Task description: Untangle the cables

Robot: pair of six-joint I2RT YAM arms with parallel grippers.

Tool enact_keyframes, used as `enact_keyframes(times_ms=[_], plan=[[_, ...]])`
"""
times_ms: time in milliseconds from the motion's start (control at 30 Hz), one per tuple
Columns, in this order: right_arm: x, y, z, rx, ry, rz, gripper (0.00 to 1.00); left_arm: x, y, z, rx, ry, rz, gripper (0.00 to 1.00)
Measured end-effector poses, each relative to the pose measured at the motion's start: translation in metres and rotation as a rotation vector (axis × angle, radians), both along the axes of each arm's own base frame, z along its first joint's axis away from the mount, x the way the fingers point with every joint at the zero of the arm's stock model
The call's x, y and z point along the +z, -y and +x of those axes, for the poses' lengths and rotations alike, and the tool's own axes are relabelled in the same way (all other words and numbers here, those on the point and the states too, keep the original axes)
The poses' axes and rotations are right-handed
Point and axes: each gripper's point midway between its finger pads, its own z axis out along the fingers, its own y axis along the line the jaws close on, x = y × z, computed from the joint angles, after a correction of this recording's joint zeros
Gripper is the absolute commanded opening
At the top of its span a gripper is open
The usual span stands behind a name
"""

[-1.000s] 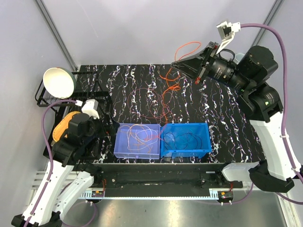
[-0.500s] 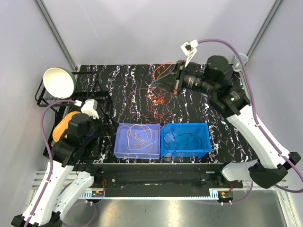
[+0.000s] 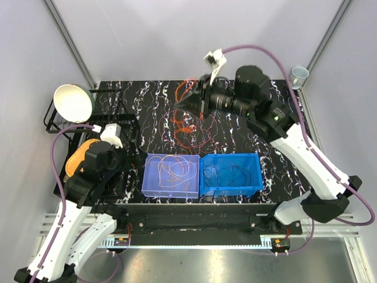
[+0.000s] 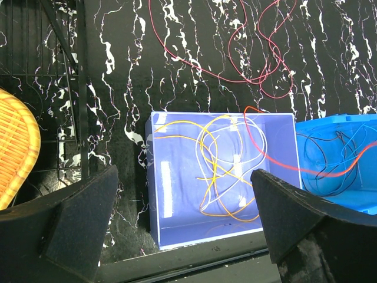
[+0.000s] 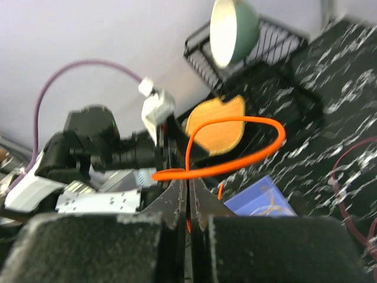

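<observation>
My right gripper hangs over the back middle of the table, shut on an orange cable that loops above it and trails down to the table. In the right wrist view the jaws pinch that orange cable. A thin red cable lies in wide loops on the table. My left gripper stands open and empty by the back left corner of the purple box. In that box lie yellow-orange and white cables. Black cables sit in the blue box.
A white bowl rests on a black wire rack at the far left, with an orange woven mat beside my left arm. A small cup stands at the back right corner. Both boxes sit at the table's near edge.
My right arm has swung left to the back middle from just right of it, carrying the orange cable with it. The left arm has not moved.
</observation>
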Motion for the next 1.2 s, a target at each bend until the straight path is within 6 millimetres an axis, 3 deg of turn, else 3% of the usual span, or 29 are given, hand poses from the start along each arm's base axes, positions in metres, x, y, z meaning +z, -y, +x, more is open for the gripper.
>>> enact_keyframes(times_ms=[100,267,367,500,700,800,933,1200], plan=[[0.036,0.002,0.006,-0.025,0.080,0.020,0.00,0.000,0.000,0.000,0.001,0.000,0.000,0.99],[0.140,0.022,-0.005,-0.053,0.286,0.156,0.00,0.001,0.000,0.000,0.001,0.004,-0.001,0.99],[0.165,0.032,-0.016,-0.050,0.333,0.202,0.00,0.001,-0.001,0.000,0.002,0.007,-0.002,0.99],[0.172,0.037,-0.025,-0.033,0.345,0.215,0.00,0.001,-0.001,0.000,0.002,0.007,-0.001,0.99],[0.144,0.022,-0.013,-0.018,0.280,0.146,0.00,0.001,-0.001,0.000,0.006,0.007,-0.001,0.99],[0.139,0.015,-0.008,-0.014,0.270,0.135,0.00,0.001,-0.002,0.000,0.007,0.007,-0.001,0.99],[0.158,0.012,-0.011,0.011,0.311,0.181,0.00,0.001,-0.002,0.000,0.009,0.007,-0.001,0.99],[0.206,0.027,-0.038,0.059,0.434,0.320,0.00,0.001,-0.002,0.000,0.010,0.007,-0.001,0.99]])
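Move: The right hand, fingers pointing left, already holds the orange cable high up. The pink cable it trails over lies on the table about 18 cm ahead, roughly level sideways and some 44 cm below. The purple box is about 5 cm to its left and the blue box some 18 cm to its right, both level fore-and-aft, about 42 cm below. From the left hand the pink cable lies about 22 cm ahead, 16 cm right, 21 cm below. Right hand, keeping its pinch, jerks the orange cable up about 17 cm, dips slightly, then climbs again, fingers tilting upward. ##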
